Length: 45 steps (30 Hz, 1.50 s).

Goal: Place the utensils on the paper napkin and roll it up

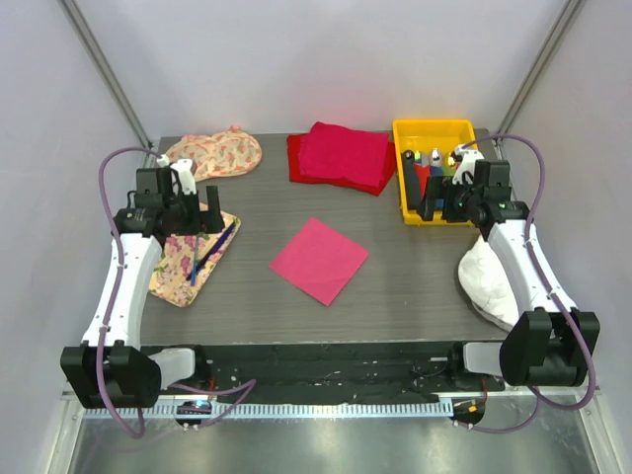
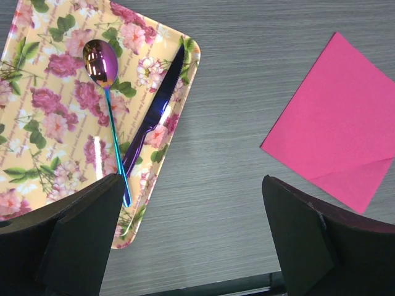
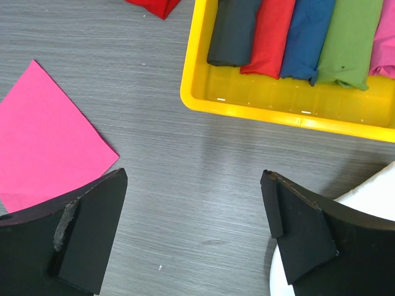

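Note:
The pink paper napkin (image 1: 318, 259) lies flat as a diamond at the table's middle; it also shows in the left wrist view (image 2: 342, 123) and in the right wrist view (image 3: 43, 142). The utensils, a spoon (image 2: 106, 102) and a knife (image 2: 154, 120) with blue-purple handles, lie side by side on a floral tray (image 2: 49, 123) at the left (image 1: 173, 272). My left gripper (image 1: 197, 219) hovers open and empty above the tray's near right edge (image 2: 191, 228). My right gripper (image 1: 442, 205) hovers open and empty over bare table by the yellow bin (image 3: 194, 228).
A yellow bin (image 1: 432, 125) holds several rolled coloured cloths (image 3: 296, 37). A pile of red-magenta cloth (image 1: 341, 156) lies at the back middle, a floral mat (image 1: 215, 153) at the back left. A white cloth (image 1: 489, 281) sits at the right, under my right arm.

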Available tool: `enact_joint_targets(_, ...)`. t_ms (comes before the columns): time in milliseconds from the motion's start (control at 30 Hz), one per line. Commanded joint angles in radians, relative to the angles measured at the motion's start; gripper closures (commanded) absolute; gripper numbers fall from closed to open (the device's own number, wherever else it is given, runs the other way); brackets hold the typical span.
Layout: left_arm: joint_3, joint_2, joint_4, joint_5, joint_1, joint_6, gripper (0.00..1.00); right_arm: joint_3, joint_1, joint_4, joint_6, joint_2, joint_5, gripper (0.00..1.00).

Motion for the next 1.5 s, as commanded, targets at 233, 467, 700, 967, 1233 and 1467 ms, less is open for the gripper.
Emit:
enact_joint_targets(233, 0.102, 0.075, -0.021, -0.086, 0.006, 0.05, 0.0, -0.045, 0.014, 0.065, 0.008, -0.052, -0.002, 0.0)
enact_joint_targets(467, 0.093, 0.148, 0.014, -0.098, 0.006, 0.041, 0.01, -0.059, 0.032, 0.067, 0.0, -0.043, 0.001, 0.0)
enact_joint_targets(700, 0.082, 0.251, 0.019, -0.155, 0.017, 0.052, 0.19, -0.048, 0.034, 0.065, 0.0, -0.028, 0.0, 0.0)
enact_joint_targets(967, 0.047, 0.332, 0.04, -0.187, 0.095, 0.087, 0.51, -0.062, 0.071, 0.062, -0.001, -0.025, -0.01, 0.0)
enact_joint_targets(1233, 0.009, 0.417, 0.092, -0.207, 0.097, 0.086, 0.6, -0.048, 0.153, 0.076, 0.009, -0.003, 0.026, 0.0)
enact_joint_targets(1467, 0.006, 0.471, 0.114, -0.219, 0.098, 0.069, 0.66, -0.014, 0.241, 0.068, 0.006, 0.041, 0.05, 0.0)
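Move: The spoon lies on the flowered tray, handle towards the robot, its middle about 5 cm ahead of the left hand, 7 cm to its left and 17 cm below. The knife slants beside it, its middle 5 cm right of the spoon's and 1 cm farther out; the pink napkin is some 27 cm right of the left hand and 5 cm ahead, table-low. From the right hand, 16 cm up, the napkin is about 28 cm left and the spoon 61 cm left, both level fore and aft. Over the spoon's handle the left hand comes down about 14 cm, first easing forward some 3 cm and shifting roughly 7 cm left on the way, while the wrist tips its fingers more steeply downward by about 25 degrees and they close from wide open to about a third, straddling the handle from above. The right hand, fingers still wide open, waits and then drifts left towards the napkin, sinking slightly. ##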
